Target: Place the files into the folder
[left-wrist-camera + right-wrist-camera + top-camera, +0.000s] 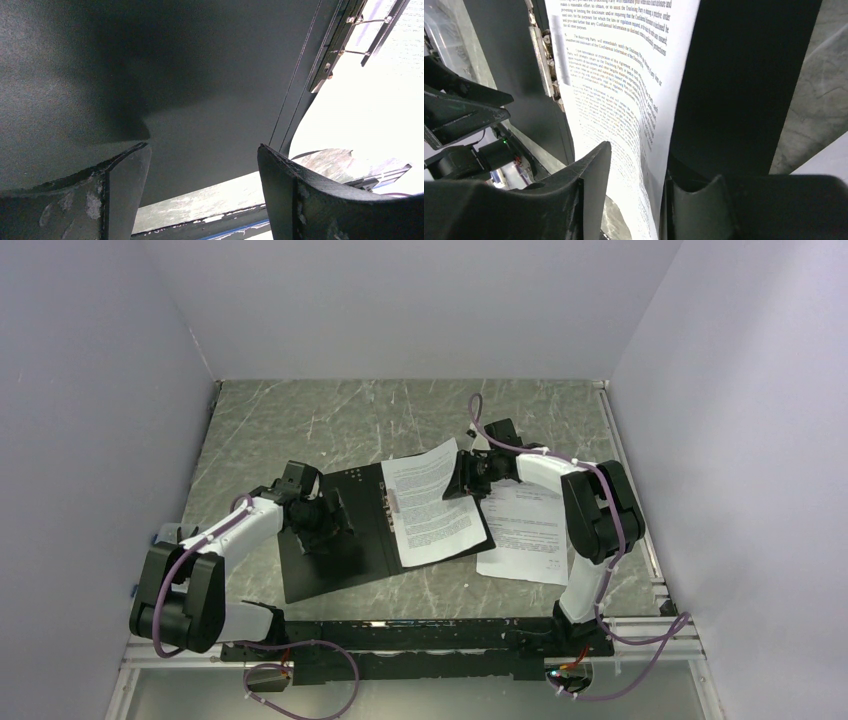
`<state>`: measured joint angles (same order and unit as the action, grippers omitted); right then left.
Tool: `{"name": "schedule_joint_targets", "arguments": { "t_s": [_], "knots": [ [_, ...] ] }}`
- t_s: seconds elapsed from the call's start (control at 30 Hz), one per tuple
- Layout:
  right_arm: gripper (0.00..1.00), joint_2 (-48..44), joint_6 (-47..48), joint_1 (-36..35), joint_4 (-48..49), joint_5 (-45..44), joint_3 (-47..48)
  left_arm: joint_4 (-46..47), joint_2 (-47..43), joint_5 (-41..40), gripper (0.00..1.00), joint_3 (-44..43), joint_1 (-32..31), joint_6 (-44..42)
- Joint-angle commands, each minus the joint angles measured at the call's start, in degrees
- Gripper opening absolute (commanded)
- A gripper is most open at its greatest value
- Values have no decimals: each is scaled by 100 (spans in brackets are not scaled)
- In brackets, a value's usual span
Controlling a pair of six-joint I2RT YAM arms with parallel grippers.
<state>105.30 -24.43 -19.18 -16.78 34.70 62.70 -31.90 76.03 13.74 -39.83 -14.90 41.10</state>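
The folder [335, 555] lies open on the table, black inside facing up, with its metal clip [392, 505] along the spine. One printed sheet of the files [440, 510] rests on its right half, far corner lifted. Another sheet [525, 530] lies on the table just right of the folder. My left gripper [325, 525] is open, its fingers spread just above the folder's left flap [200, 75]. My right gripper [470, 475] is at the lifted sheet's far right edge. In the right wrist view the sheet [624, 60] passes between its parted jaws [638, 160], leaning on the right finger.
The grey marble table [300, 420] is boxed in by white walls on three sides. A black rail [420, 635] runs along the near edge between the arm bases, and a metal frame strip [625, 455] borders the right side. Cables loop off both arms.
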Motion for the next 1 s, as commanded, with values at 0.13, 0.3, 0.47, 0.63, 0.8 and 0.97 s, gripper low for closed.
{"name": "schedule_joint_targets", "arguments": {
  "t_s": [0.13, 0.3, 0.47, 0.63, 0.8, 0.97],
  "knots": [
    [47, -3, 163, -15, -212, -591, 431, 136, 26, 112, 84, -16, 31, -108],
    [48, 35, 201, -16, -344, -826, 581, 140, 19, 113, 84, -7, 31, -115],
    [50, 17, 241, -15, -494, -1157, 671, 140, 17, 120, 84, 2, 31, -119],
    [52, -18, 270, -11, -637, -1548, 740, 139, 2, 120, 84, -7, 31, -105],
    [55, -160, 335, -16, -920, -2380, 902, 140, -26, 145, 84, 2, 31, -114],
    [63, -499, 351, -3, -1201, -3231, 978, 117, -91, 140, 84, -4, 31, -147]
  ]
}}
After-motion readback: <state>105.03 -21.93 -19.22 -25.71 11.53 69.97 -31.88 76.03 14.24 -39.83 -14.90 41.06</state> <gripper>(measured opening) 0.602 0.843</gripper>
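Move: The loose page, probably next for the right hand, has its middle about 16 cm to that hand's right and 13 cm back, some 5 cm below. The sheet under the folder's clip has its middle roughly 6 cm left and 7 cm back; its curled right edge still stands between the right fingers. The metal clip is about 16 cm left and 7 cm back. From the left hand, the loose page lies around 46 cm right and 3 cm ahead. The clipped sheet's curled edge comes free from between the right hand's fingers, which keep opening from about a third to over half. The hand goes forward at first, then mostly right, about 4 cm and 5 cm in all, nearly level, off the sheet towards the loose page's far end, while the wrist tips some 20 degrees so the fingers point more steeply down. ##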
